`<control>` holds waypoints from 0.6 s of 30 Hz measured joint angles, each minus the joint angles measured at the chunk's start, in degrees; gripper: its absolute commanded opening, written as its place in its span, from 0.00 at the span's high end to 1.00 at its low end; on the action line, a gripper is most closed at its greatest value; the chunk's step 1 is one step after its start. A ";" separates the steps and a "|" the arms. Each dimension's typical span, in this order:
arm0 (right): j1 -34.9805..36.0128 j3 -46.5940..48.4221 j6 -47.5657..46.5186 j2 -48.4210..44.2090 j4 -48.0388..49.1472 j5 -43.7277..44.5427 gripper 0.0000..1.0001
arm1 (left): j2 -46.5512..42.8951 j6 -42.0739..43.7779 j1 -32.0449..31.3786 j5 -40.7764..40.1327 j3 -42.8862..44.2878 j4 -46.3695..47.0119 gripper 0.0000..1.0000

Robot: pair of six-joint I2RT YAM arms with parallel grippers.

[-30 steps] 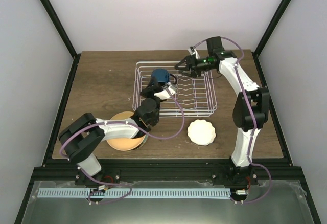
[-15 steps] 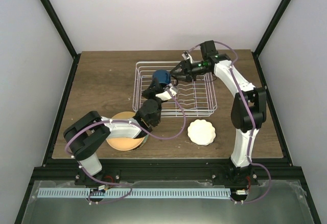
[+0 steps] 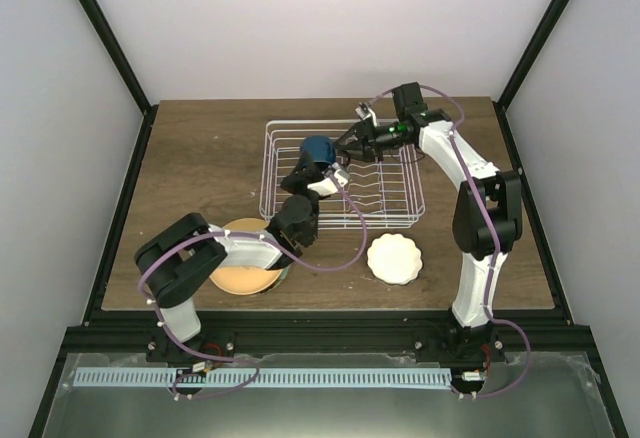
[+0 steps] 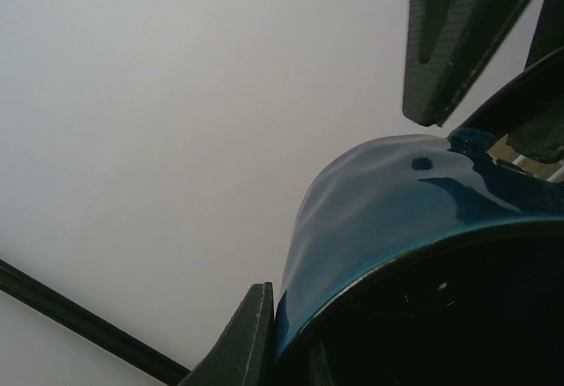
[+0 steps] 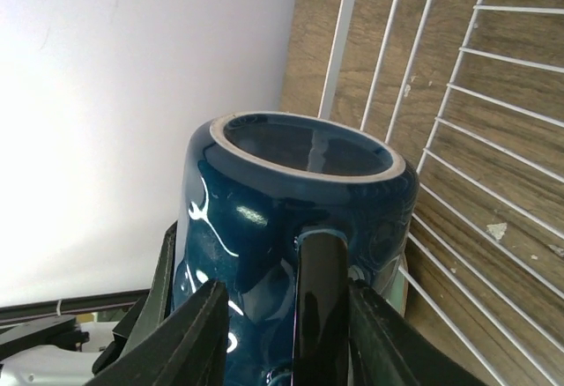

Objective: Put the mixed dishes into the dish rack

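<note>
The dark blue mug [image 3: 318, 147] is held tilted over the left part of the white wire dish rack [image 3: 385, 198]. My left gripper [image 3: 306, 170] is shut on its rim, one finger [image 4: 249, 337] on the outer wall, the other hidden inside. In the right wrist view the mug [image 5: 264, 218] shows its base. My right gripper [image 5: 288, 315] is open, its fingers either side of the handle [image 5: 322, 307], with a gap on the left. The orange-yellow plate [image 3: 243, 276] lies under my left arm, a mint-green edge [image 3: 285, 274] beside it. The white scalloped dish [image 3: 393, 258] lies before the rack.
The rack's upright tines [image 3: 375, 173] fill its right half; its wires [image 5: 458, 139] run just right of the mug. The enclosure's black frame and white walls ring the wooden table [image 3: 200, 158]. My right arm [image 3: 470, 173] reaches over the rack's far right corner.
My right gripper has moved slightly closer to the mug and now straddles its handle. My left arm still holds the mug, its elbow shifted slightly right.
</note>
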 measured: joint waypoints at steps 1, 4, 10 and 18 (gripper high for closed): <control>-0.04 -0.28 0.39 0.00 0.72 -0.33 0.68 | 0.09 0.02 0.00 -0.07 0.17 0.11 1.00; -0.04 -0.48 1.27 0.00 2.05 -1.49 0.75 | 0.55 -0.02 0.04 -0.63 0.87 1.25 1.00; -0.17 -0.50 3.23 0.00 3.32 -2.82 0.94 | 0.79 0.46 0.17 -1.29 1.53 2.82 1.00; -0.39 -0.33 4.37 0.11 3.13 -2.47 0.99 | 1.09 0.17 0.39 -1.31 2.25 1.70 0.93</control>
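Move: The handle of the sideways dark blue mug is already between the right hand's open fingertips, 1 cm to that hand's left and 1 cm low, with the mug's body about 5 cm left. The left hand grips the upper rim, the mug's middle some 3 cm ahead and 4 cm below it. The dish rack's middle is about 1 cm ahead and 20 cm under the right hand; the white plate is roughly 20 cm back, 14 cm right and 22 cm below. The right hand stays almost in place at the mug's handle, pointing left, and shuts its fingers from well under half open until they stop on the handle and pinch it, while it creeps up not quite 1 cm. The left hand keeps its hold on the rim and lifts by about 1 cm with it, only tipping a degree or two, so that both hands hold the mug in the air over the rack. ##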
